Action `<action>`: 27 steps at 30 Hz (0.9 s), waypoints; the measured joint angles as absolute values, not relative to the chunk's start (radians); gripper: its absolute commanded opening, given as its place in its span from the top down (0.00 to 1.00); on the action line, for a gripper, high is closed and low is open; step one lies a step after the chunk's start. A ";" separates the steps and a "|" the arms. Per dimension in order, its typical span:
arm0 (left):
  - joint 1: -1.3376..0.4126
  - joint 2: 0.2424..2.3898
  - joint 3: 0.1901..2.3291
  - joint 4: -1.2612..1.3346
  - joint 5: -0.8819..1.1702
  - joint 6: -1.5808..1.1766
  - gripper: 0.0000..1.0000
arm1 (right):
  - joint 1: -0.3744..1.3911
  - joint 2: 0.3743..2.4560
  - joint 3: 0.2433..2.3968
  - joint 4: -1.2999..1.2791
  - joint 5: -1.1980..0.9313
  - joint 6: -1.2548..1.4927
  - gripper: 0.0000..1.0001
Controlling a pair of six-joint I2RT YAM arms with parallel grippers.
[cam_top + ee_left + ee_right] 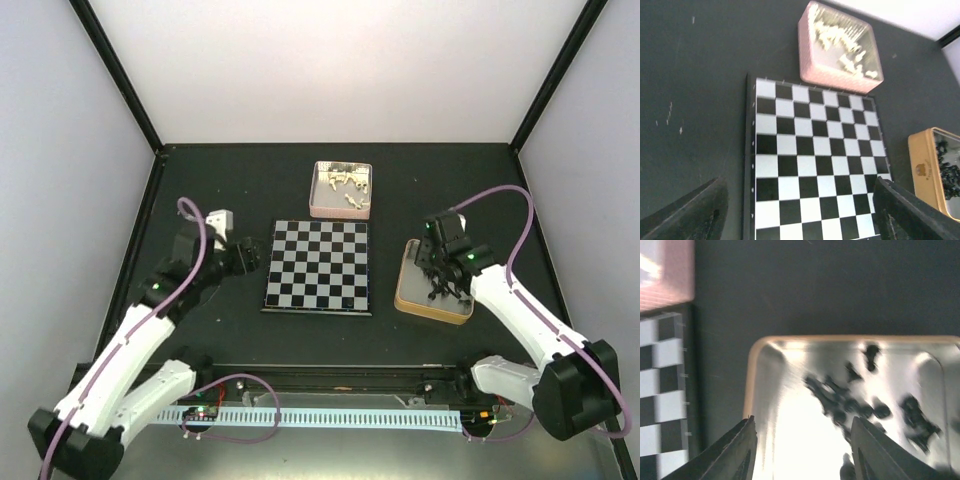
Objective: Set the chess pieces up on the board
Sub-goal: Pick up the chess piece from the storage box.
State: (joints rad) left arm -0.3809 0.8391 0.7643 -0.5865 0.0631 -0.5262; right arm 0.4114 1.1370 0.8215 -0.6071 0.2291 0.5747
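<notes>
The board (318, 266) lies bare at the table's middle, its black and pale checks also filling the left wrist view (815, 160). Cream-white chess pieces (343, 184) lie in a pink tin (315, 195) behind it. Black chess pieces (855, 400) lie in a tan tin (752, 370) to the board's right. My left gripper (254, 254) hovers at the board's left edge, open and holding nothing. My right gripper (802, 440) is open over the tan tin, fingers (740, 450) spread above the black pieces, nothing between them.
The tan tin (404, 285) sits close to the board's right edge, the pink tin just behind its far edge. Black frame posts and pale walls close in the table on three sides. A cable rail runs along the near edge.
</notes>
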 measured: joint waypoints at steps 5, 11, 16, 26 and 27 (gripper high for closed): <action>-0.381 0.645 0.733 -0.565 0.052 -0.490 0.01 | 0.371 1.133 0.747 -0.672 0.260 0.616 0.57; -0.381 0.497 0.702 -0.548 -0.007 -0.464 0.01 | 0.345 1.174 0.706 -0.673 0.240 0.639 0.69; -0.381 0.437 0.659 -0.527 -0.027 -0.459 0.01 | 0.344 1.208 0.675 -0.671 0.222 0.654 0.70; -0.381 0.426 0.624 -0.450 0.037 -0.459 0.01 | 0.344 1.215 0.601 -0.668 0.166 0.665 0.88; -0.381 0.426 0.622 -0.439 0.043 -0.459 0.01 | 0.344 1.218 0.601 -0.666 0.165 0.664 0.90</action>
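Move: The black chess piece nearest the robot in the storage box lies about 7 cm back from the right hand, 4 cm to its right and 11 cm below. Some 5 cm farther out than that piece stands the pawn cluster, and the fallen pair lies about 4 cm beyond it and 6 cm to its right. The chessboard is centred level with the right hand, roughly 26 cm to its left and 13 cm lower. From the left hand, the piece is about 46 cm to the right, 3 cm back and 17 cm down. The right hand sinks about 11 cm into the storage box while drawing back some 7 cm and a little right, tipping its fingers 20 degrees nearer to straight down as they close from half open to nearly shut around the nearest black piece. The left hand, clear of the board, backs off up and slightly back, tilting its fingers up about 25 degrees and opening fully. ##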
